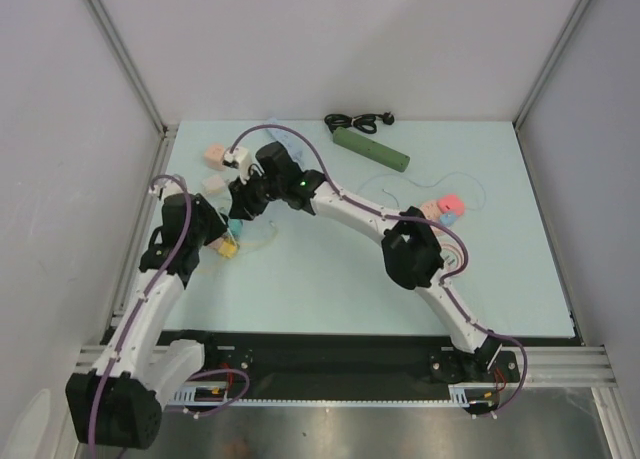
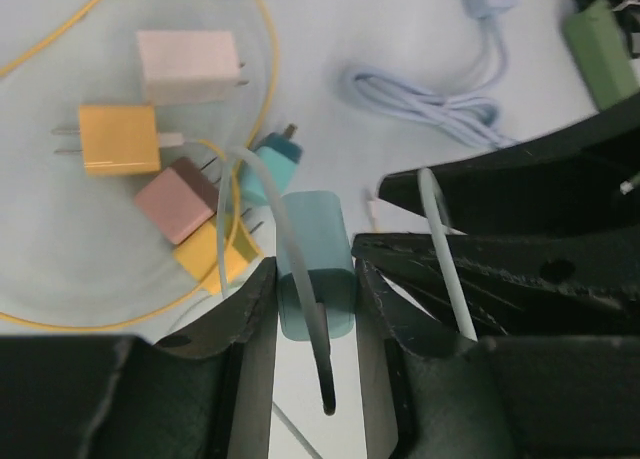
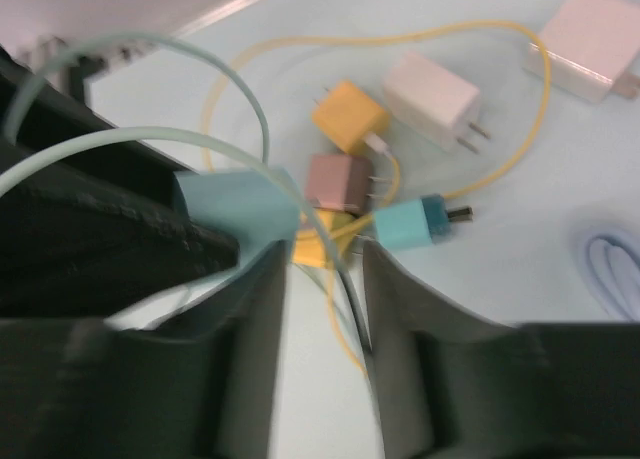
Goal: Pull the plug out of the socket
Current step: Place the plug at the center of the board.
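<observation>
In the left wrist view my left gripper (image 2: 315, 269) is shut on a light blue adapter block, the socket (image 2: 315, 241), with a pale cable running across its face. The same block (image 3: 240, 204) sits just past my right gripper's left finger. My right gripper (image 3: 325, 254) stands open, with only thin pale and yellow cable strands running through the gap. The teal plug (image 3: 410, 224), its metal tip bare, lies loose on the table beyond the right finger and apart from the socket; it also shows as the teal plug (image 2: 270, 164). From above, both grippers meet at the table's left (image 1: 235, 224).
Yellow (image 2: 118, 137), pinkish-white (image 2: 187, 64) and brown-pink (image 2: 175, 199) chargers lie with a yellow cable just beyond the socket. A coiled pale cable (image 2: 430, 99) lies to the right. A green power strip (image 1: 371, 149) and a black cord (image 1: 355, 122) sit at the back, pink adapters (image 1: 445, 207) to the right.
</observation>
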{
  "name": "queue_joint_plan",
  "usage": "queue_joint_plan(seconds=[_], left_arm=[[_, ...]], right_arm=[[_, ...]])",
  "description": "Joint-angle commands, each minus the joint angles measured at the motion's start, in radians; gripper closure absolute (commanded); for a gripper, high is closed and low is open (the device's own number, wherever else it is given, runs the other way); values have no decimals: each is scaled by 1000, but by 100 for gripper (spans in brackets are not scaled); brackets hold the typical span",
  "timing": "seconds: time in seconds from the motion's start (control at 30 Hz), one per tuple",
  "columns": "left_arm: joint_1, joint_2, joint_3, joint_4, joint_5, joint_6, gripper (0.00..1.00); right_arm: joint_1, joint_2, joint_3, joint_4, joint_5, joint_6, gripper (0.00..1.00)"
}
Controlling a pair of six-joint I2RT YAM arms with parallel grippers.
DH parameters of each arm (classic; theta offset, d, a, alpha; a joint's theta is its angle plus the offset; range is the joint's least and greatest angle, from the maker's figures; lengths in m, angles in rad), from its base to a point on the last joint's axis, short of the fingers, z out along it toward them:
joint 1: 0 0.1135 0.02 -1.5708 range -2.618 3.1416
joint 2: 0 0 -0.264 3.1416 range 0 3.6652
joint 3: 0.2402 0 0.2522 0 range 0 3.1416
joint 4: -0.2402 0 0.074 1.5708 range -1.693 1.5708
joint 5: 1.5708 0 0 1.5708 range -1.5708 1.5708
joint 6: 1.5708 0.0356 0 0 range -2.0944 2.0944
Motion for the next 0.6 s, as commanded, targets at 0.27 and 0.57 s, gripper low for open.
queue_joint_plan(seconds=[0.27, 0.57], left_arm=[[177, 304, -24, 268, 84, -77, 100], [213, 501, 76, 252, 87, -46, 100]], right_arm=[[-174, -142, -67, -152, -81, -202, 12], [-275, -445, -350, -376, -259, -397, 4]])
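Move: The plug pile lies about 8 cm ahead of the left gripper, 5 cm to its left and some 16 cm below the held light blue plug. Of that hand, the lying teal plug is 11 cm ahead and 2 left, the yellow plug 5 ahead and 5 left, the white plug 16 ahead and 9 left. From the right gripper the pile is 8 cm left and about level, while the grey-blue cable bundle is 14 ahead and 9 right. Bring the left gripper down about 10 cm onto the plug pile, easing forward and left by roughly 5 cm each, tipping the fingers some 15 degrees further down and keeping the light blue plug pinched. Spread the right fingers wide to release the pale cable, dipping and edging forward, then pull that hand about 17 cm right, rising again, away from the pile. ##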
